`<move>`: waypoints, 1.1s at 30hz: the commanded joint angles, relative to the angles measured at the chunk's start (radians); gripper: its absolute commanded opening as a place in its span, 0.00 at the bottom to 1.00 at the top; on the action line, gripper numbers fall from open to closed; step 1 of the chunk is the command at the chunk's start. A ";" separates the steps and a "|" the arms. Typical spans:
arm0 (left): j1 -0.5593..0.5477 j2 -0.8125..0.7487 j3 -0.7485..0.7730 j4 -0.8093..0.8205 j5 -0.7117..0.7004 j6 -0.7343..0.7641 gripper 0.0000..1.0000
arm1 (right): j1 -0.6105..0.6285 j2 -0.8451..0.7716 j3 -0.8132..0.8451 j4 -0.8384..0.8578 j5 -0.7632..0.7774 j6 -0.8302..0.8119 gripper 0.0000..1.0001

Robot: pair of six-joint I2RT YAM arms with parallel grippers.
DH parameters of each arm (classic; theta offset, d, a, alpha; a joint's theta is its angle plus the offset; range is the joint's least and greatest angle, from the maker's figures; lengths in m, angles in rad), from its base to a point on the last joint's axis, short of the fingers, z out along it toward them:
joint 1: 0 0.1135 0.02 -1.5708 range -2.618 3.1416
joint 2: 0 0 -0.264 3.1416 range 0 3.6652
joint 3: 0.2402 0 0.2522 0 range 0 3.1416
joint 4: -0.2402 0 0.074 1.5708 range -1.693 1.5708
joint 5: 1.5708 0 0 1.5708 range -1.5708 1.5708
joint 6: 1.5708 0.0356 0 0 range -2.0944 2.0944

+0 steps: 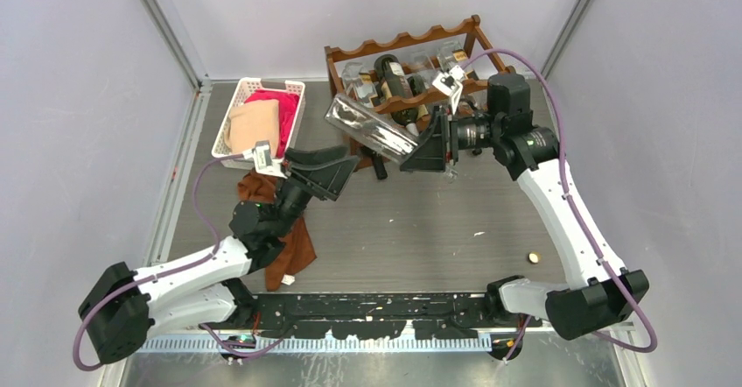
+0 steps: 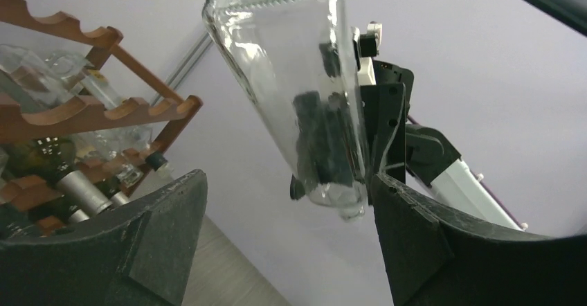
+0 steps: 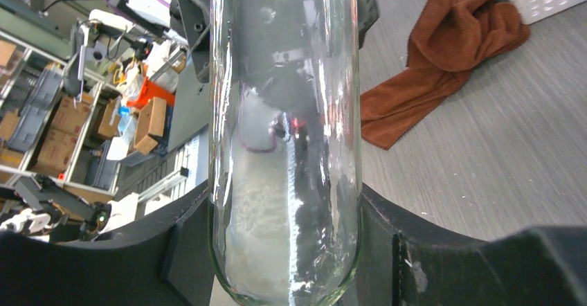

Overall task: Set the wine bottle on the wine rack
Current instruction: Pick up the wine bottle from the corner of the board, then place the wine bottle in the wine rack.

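A clear glass wine bottle (image 1: pixel 372 127) hangs tilted in the air just in front of the wine rack (image 1: pixel 411 41). My right gripper (image 1: pixel 429 146) is shut on the bottle (image 3: pixel 287 147), one finger on each side of the glass near one end. The right gripper (image 3: pixel 284 237) fills the bottom of its own view. My left gripper (image 1: pixel 328 166) stands open just left of the bottle, apart from it. In the left wrist view the bottle (image 2: pixel 291 77) hangs above the left gripper (image 2: pixel 287 209), with nothing between the jaws. The rack (image 2: pixel 90 109) holds several bottles.
A white basket (image 1: pixel 258 116) with pink and beige cloth stands left of the rack. A brown cloth (image 1: pixel 293 238) lies under the left arm and shows again (image 3: pixel 443 57) in the right wrist view. A small cap (image 1: pixel 531 256) lies on the table at the right.
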 commanded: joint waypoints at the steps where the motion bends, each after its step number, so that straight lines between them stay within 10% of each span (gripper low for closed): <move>1: 0.004 -0.114 -0.008 -0.168 0.046 0.069 0.87 | -0.068 -0.005 0.058 0.090 -0.022 -0.007 0.01; 12: 0.004 -0.316 0.077 -0.901 0.059 0.238 0.87 | -0.240 0.121 0.225 0.001 0.160 -0.149 0.01; 33: 0.005 -0.514 -0.036 -1.034 -0.051 0.279 0.87 | -0.350 0.545 0.705 -0.046 0.662 -0.326 0.01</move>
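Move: The right hand already holds the clear bottle; the free top-tier slot at the rack's right end lies roughly 31 cm ahead, 18 cm to its right and 10 cm below. One tier lower, from this hand, are the labelled clear bottle some 29 cm ahead, 15 cm right, and the dark wine bottle about 26 cm ahead, 6 cm left, both some 20 cm down. From the empty left hand, that slot is about 36 cm ahead, 39 cm right and 12 cm below. Keeping its grip, the right hand sweeps the clear bottle forward about 27 cm and right about 15 cm to the rack's right end, nearly level with a slight sink late on, turning clockwise some 45 degrees while its fingers tip downward. The open left hand, already off the bottle, withdraws about 12 cm down and a little left, its upward-pointing fingers swinging down to roughly level. ##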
